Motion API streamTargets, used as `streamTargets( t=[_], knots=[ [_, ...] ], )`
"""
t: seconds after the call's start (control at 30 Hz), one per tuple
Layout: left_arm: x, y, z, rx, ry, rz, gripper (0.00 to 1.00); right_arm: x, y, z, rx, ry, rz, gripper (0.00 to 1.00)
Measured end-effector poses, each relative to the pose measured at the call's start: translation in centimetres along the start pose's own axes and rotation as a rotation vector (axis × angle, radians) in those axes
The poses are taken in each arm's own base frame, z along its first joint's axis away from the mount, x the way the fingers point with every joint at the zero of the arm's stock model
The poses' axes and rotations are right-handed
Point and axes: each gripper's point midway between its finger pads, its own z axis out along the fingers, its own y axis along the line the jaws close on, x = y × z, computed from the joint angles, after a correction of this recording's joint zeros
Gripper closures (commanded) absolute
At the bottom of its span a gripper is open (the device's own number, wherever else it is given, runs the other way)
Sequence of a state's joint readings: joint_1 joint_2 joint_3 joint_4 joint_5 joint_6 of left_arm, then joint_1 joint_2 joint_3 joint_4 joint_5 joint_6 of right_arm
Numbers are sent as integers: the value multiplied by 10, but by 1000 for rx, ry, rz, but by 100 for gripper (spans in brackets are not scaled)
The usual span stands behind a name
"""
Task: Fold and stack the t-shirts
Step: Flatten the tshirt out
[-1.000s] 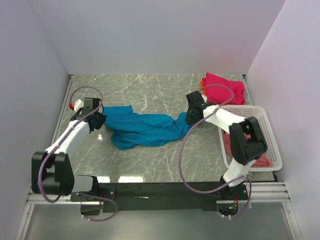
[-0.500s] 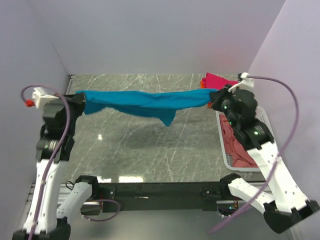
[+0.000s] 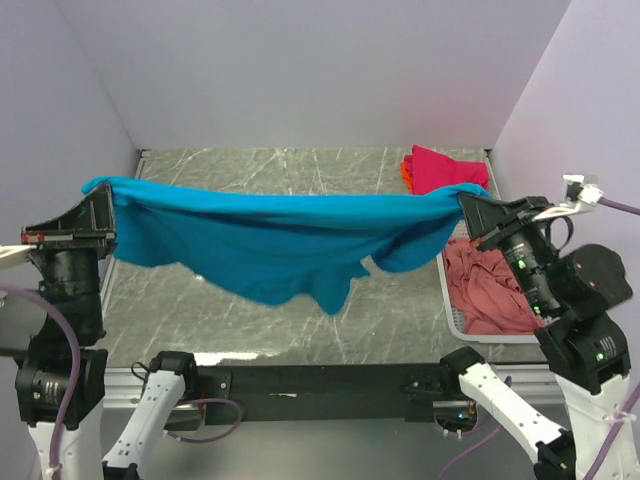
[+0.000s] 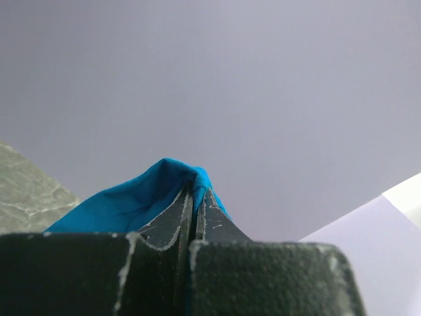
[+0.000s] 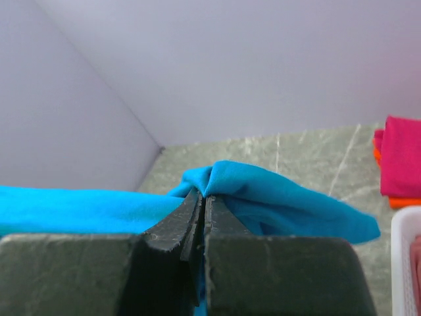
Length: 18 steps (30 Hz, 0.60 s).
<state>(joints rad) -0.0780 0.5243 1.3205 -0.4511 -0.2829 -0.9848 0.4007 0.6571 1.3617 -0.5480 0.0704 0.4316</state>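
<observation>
A teal-blue t-shirt (image 3: pixel 270 240) hangs stretched in the air across the table, sagging in the middle. My left gripper (image 3: pixel 103 192) is shut on its left end, and my right gripper (image 3: pixel 468 203) is shut on its right end. In the left wrist view the jaws pinch a fold of teal cloth (image 4: pixel 141 197). In the right wrist view the closed fingers hold teal cloth (image 5: pixel 263 191) too. A magenta-pink t-shirt (image 3: pixel 445 170) lies folded on an orange t-shirt (image 3: pixel 406 168) at the back right. A dusty salmon-pink t-shirt (image 3: pixel 490 290) lies crumpled in the basket.
The white lattice basket (image 3: pixel 452 322) stands at the right edge of the marble table (image 3: pixel 250 165). Plain walls close in the left, back and right sides. Both arms stand raised high, near the side walls.
Both arms rose higher and moved apart, lifting the teal-blue t-shirt off the table. It went from a crumpled heap to a hanging, spread sheet.
</observation>
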Motion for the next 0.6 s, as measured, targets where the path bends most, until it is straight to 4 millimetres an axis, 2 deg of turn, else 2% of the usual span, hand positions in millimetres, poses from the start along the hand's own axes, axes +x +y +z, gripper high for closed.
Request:
streamTargets(
  t=[0.1,0.17,0.2,0.23,0.27,0.33,0.37,0.4,0.43,0.47,0.53,0.57,0.6],
  knots=[
    [12,14,18,-57,21,21,98,21,-10,17,43,64,-6,100],
    [30,35,40,-135,47,47,98,47,-26,38,104,136,-13,100],
    [41,51,55,-194,61,67,96,61,-33,49,131,170,-13,100],
    [54,68,69,-249,77,87,96,83,-46,63,168,229,-13,99],
    [71,92,86,-324,98,116,94,106,-60,78,209,292,-10,91],
    [111,151,116,-487,161,193,48,158,-92,107,289,420,11,74],
    [134,188,131,-580,205,246,14,186,-112,119,336,491,22,57],
    [156,222,143,-656,249,288,1,215,-129,128,376,567,26,54],
    [173,252,150,-724,291,312,1,249,-149,136,423,655,32,51],
    [193,289,155,-815,361,341,1,275,-165,139,461,724,31,51],
    [219,354,163,-977,466,379,1,326,-193,135,543,879,32,50],
    [226,374,164,-1029,498,390,1,343,-202,132,573,934,30,39],
    [230,390,165,-1067,523,394,1,354,-208,129,596,971,30,34]
  ],
)
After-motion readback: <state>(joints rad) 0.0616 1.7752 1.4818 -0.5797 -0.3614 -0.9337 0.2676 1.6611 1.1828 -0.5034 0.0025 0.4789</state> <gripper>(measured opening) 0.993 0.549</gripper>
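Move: Both my hands still grip the t-shirt, stretched between them high above the table. For my left hand, the bare marble where its corner will land is some 26 cm ahead, a couple of cm left and about 50 cm below. For my right hand, that landing spot is about 21 cm ahead, 2 cm left and 46 cm down. The pink folded pile is roughly 33 cm ahead of my right hand and 15 cm right, the laundry basket 8 cm ahead and 24 cm right, both over 40 cm below. I fling the stretched t-shirt out and down onto the marble. Both my hands sweep forward first, then plunge, dropping almost 40 cm in all while reaching ahead about 30 cm with my left and 18 cm with my right. My wrists tip over until the fingers point steeply down. Halfway through the swing my fingers start opening, the left fully and the right about half, and let go of the cloth. ##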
